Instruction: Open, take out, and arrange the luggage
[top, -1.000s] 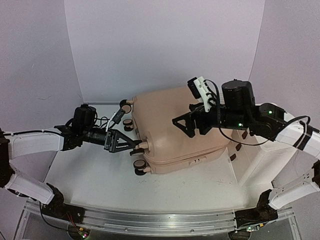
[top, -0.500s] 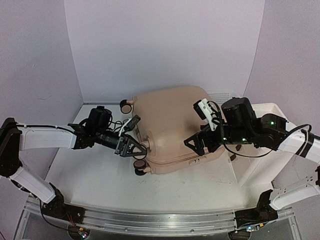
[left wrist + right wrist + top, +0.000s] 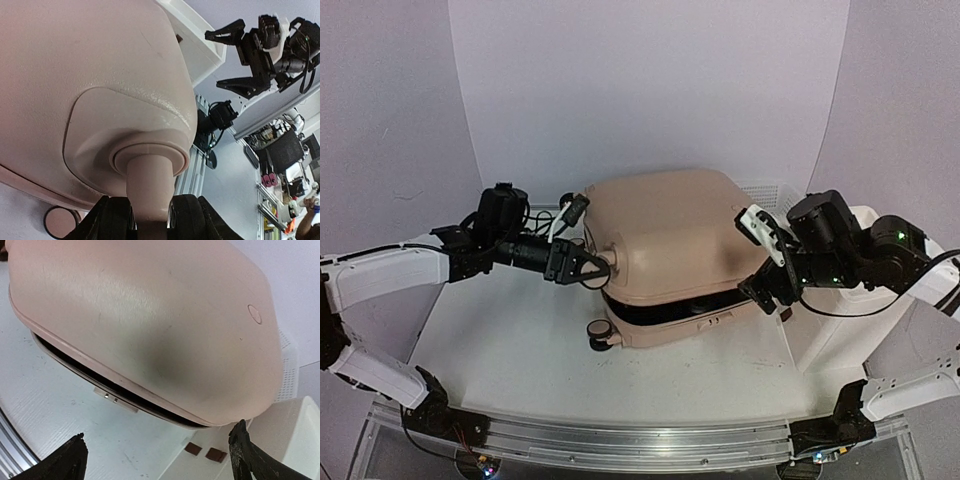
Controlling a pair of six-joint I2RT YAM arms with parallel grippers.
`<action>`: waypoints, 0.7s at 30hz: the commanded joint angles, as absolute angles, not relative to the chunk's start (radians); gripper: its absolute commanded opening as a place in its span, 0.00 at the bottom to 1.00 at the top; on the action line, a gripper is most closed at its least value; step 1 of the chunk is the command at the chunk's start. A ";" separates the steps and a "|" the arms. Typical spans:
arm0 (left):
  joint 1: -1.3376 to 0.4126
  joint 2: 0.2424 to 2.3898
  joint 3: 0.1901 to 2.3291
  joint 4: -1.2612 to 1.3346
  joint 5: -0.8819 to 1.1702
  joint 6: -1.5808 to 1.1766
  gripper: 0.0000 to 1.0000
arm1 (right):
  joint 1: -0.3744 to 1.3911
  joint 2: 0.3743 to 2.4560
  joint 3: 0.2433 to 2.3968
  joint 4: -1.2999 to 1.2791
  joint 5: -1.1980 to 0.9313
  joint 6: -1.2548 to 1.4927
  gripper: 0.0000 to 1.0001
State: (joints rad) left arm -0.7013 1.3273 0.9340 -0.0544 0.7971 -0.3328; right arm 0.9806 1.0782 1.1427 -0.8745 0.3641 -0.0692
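Observation:
The luggage [image 3: 670, 235], a pale pink hard-shell suitcase, lies flat on the table. Its upper shell is lifted a little, and a dark gap [image 3: 660, 312] shows along the front seam. My left gripper [image 3: 588, 266] is shut on a pink wheel post [image 3: 607, 262] at the case's left end. In the left wrist view the post [image 3: 150, 185] sits between the black fingers [image 3: 117, 215]. My right gripper [image 3: 767, 285] stands open at the front right corner. In the right wrist view it [image 3: 160, 452] holds nothing, and the shell [image 3: 150, 315] and gap [image 3: 100, 377] lie above it.
A white open-topped bin [image 3: 840, 330] stands by the case's right side, and its top shows in the right wrist view [image 3: 285, 435]. A white mesh basket [image 3: 765, 190] sits behind the case. One of the case's own wheels shows at front left.
My left gripper closed on the wheel post and rose, lifting the upper shell so a dark gap opened. My right gripper came down off the lid to the front right corner.

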 commanded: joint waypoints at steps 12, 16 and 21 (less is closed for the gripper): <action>-0.458 1.239 1.424 -0.359 0.502 -0.360 0.00 | 0.927 1.094 1.345 -0.750 0.518 -0.386 0.98; -0.408 1.292 1.532 -0.412 0.501 -0.326 0.00 | 0.806 1.188 1.399 -0.711 0.376 -0.383 0.98; -0.337 1.357 1.613 -0.429 0.503 -0.317 0.00 | 0.590 1.351 1.493 -0.604 0.125 -0.215 0.98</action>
State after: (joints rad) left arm -0.4225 1.3365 1.5108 -0.4160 0.6495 -0.3107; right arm 0.7280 1.2594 1.4197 -0.7494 0.3401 -0.3424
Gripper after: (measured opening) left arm 0.500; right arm 0.983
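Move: The left gripper already holds the wheel at the luggage lid's near left corner; the lid's middle lies about 12 cm ahead, 16 cm right and 2 cm higher, and the base's near wheel some 15 cm straight below. From the open right gripper the lid's middle is about 12 cm ahead and 19 cm left, at much the same height; the white basket is roughly 30 cm ahead, 8 cm right and 22 cm down, and the drawer cabinet 5 cm ahead, 20 cm right and 15 cm down. Keep the left fingers closed on the lid wheel and lift it about 17 cm, carrying it forward and somewhat left as the wrist swings counter-clockwise some 25 degrees and tilts its heading back. Raise the open, empty right gripper about 9 cm by the luggage's right end, tipping its fingers upward, then send it forward. ##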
